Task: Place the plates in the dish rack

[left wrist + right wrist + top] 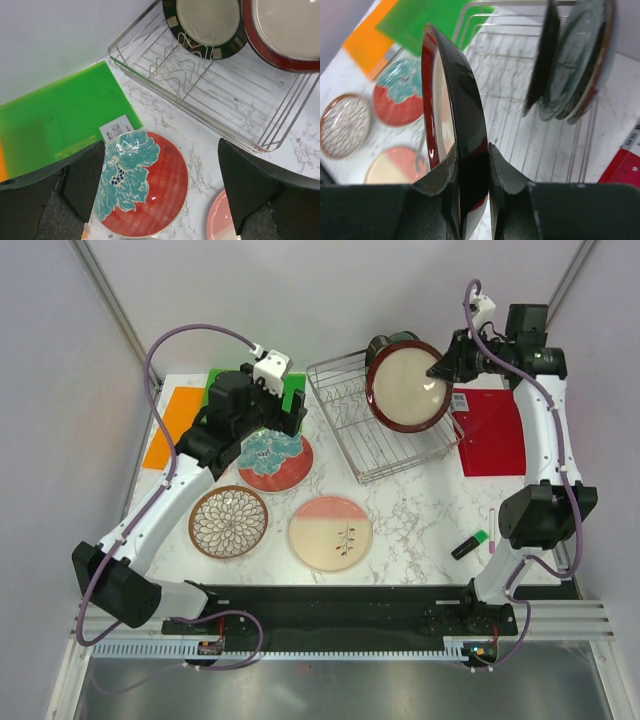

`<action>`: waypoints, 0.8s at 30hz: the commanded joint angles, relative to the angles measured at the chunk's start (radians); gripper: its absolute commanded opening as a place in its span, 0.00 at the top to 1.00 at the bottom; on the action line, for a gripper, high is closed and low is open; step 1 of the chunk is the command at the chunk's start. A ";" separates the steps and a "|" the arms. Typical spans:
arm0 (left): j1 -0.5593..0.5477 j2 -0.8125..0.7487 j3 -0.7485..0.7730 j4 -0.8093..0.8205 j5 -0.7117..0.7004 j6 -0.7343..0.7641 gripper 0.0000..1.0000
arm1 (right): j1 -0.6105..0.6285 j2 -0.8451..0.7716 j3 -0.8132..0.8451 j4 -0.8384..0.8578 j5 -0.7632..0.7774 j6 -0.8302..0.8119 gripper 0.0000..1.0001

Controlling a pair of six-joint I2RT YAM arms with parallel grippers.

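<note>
My right gripper (440, 368) (472, 175) is shut on the rim of the cream plate with a maroon rim (408, 386) (455, 110), holding it on edge over the dish rack (380, 435) (520, 100). A dark-rimmed plate (385, 345) (207, 22) stands in the rack's far end. My left gripper (270, 425) (165, 182) hangs open well above the red plate with teal flowers (275, 462) (145, 185), one finger on each side and nothing held. The brown petal plate (228, 522) and the pink-cream sprig plate (330, 532) lie flat on the table.
A green board (60, 120) and an orange board (172, 425) lie at the back left. A red board (492, 430) lies right of the rack. A green marker (468, 544) rests near the right arm.
</note>
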 commanded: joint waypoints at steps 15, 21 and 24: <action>0.062 -0.026 -0.127 -0.007 0.082 -0.025 0.01 | 0.476 -0.060 -0.221 0.879 1.146 0.024 1.00; 0.064 -0.029 -0.153 0.001 0.080 -0.038 0.01 | 0.495 0.020 -0.204 0.897 1.300 -0.088 1.00; 0.065 -0.032 -0.165 0.007 0.083 -0.039 0.02 | 0.493 0.052 -0.198 0.897 1.312 -0.111 1.00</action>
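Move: The right hand holds the brown-rimmed plate; its rack slot, just left of the standing plates, lies roughly 6 cm ahead, 10 left and 22 below. The standing plates are about 6 ahead and 6 left, the red folder some 5 back and 16 right. The left hand's red flowered plate lies some 31 cm below, 3 back and 1 left; the petal plate is about 18 back and 12 left, the pink plate 20 back and 11 right. Still pinching the brown-rimmed plate by its rim, the right hand carries it about 9 cm forward and 10 left over the rack, then eases some 3 cm back to the right, turning about 35 degrees clockwise while the fingers tip up and the hand rolls left side down. The open, empty left hand sinks about 7 cm towards the red flowered plate. ##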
